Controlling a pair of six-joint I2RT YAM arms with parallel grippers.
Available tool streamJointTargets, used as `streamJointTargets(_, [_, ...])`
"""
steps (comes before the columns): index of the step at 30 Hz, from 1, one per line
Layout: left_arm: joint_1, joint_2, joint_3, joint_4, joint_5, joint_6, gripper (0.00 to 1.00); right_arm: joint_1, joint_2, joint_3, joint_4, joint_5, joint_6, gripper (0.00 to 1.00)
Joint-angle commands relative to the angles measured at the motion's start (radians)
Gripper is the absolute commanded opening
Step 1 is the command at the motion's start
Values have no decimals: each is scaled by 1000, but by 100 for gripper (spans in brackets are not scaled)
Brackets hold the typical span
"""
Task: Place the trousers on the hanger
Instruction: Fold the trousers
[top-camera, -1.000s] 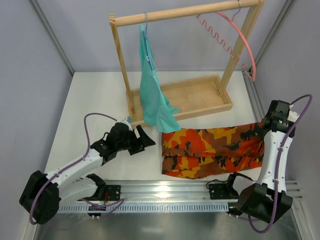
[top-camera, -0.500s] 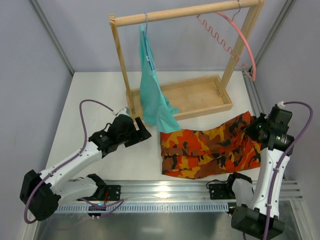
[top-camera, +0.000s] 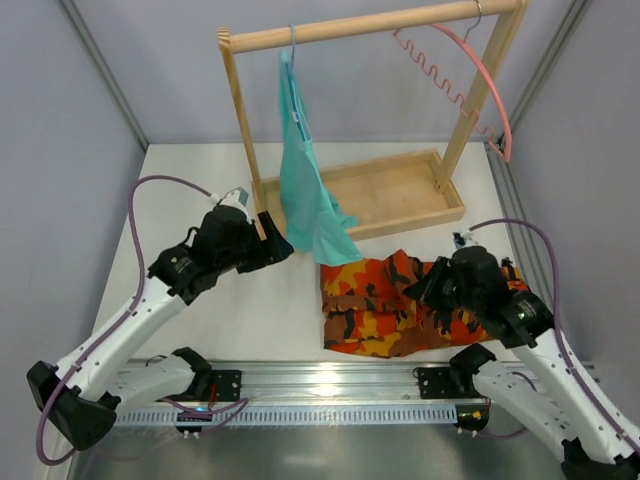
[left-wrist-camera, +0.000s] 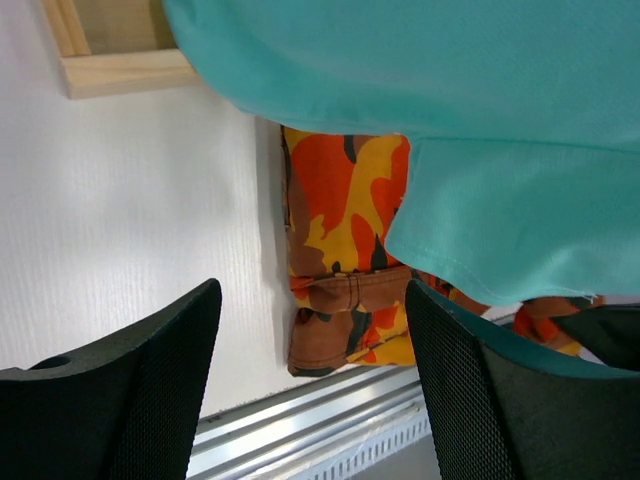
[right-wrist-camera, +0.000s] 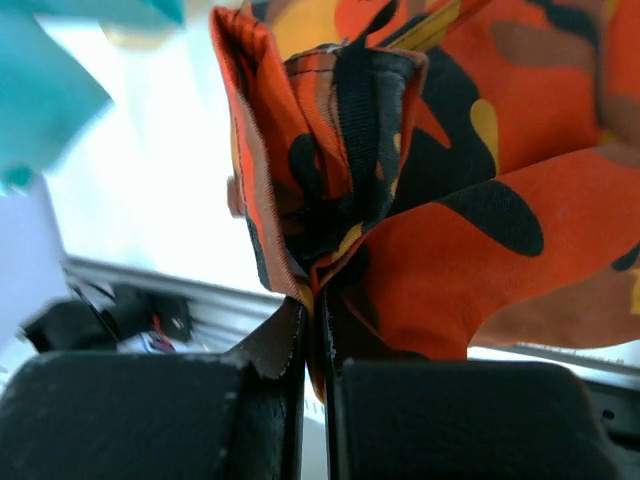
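Observation:
The camouflage trousers (top-camera: 372, 303) lie bunched on the white table in front of the wooden rack. My right gripper (top-camera: 432, 284) is shut on their right end, which is lifted and folded in toward the middle. In the right wrist view a fold of the trousers (right-wrist-camera: 480, 200) is pinched between the closed jaws of the right gripper (right-wrist-camera: 318, 325). My left gripper (top-camera: 274, 247) hovers open by the rack's left post, left of the trousers. In the left wrist view, the left gripper (left-wrist-camera: 312, 300) holds nothing, and the trousers' left end (left-wrist-camera: 340, 220) lies beyond it. The pink hanger (top-camera: 480, 70) hangs at the rail's right end.
A teal garment (top-camera: 305, 190) on a thin hanger drapes from the rail over the wooden rack's tray base (top-camera: 400, 195); its hem (left-wrist-camera: 480, 120) overlaps the trousers' top left corner. A metal rail (top-camera: 330, 380) runs along the table's near edge.
My right arm swung left, dragging the trousers' right end toward the middle so the cloth bunches. My left arm rose toward the rack's left post, its gripper still open.

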Motion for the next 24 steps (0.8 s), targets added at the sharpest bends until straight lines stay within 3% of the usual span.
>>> streamJointTargets(1, [3, -44, 1, 1, 122, 41, 74, 207, 58, -43, 77, 197, 157, 4])
streamJointTargets(6, [3, -120, -131, 62, 210, 29, 73, 583, 166, -61, 250, 395, 284, 4])
streamJointTargets(12, [0, -205, -318, 209, 320, -104, 73, 838, 404, 54, 460, 565, 315, 4])
streamJointTargets(17, [-4, -245, -413, 379, 406, -196, 77, 888, 562, 184, 575, 596, 278, 4])
streamJointTargets(24, [-4, -318, -464, 428, 385, -261, 80, 903, 730, 290, 654, 553, 257, 4])
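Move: The right gripper already holds a gathered end of the trousers; the left gripper it is taken to hovers about 29 cm to its left, 8 cm farther out and 3 cm higher. From the left gripper, that held end lies roughly 29 cm right, 8 cm back and 4 cm lower. The lying trousers' left edge is about 9 cm right of the left gripper, 5 cm back and 18 cm below, with the teal shirt's hem about 12 cm to its right, level in reach, 5 cm lower. Keep the trousers' end pinched in the right gripper and sweep it some 24 cm left over the lying cloth, drawing back slightly, dipping a little and then rising, turning counter-clockwise. Meanwhile draw the open left gripper back about 7 cm and a little right, down and then slightly up, rolling its right side up some 20 degrees, to meet the held cloth. ##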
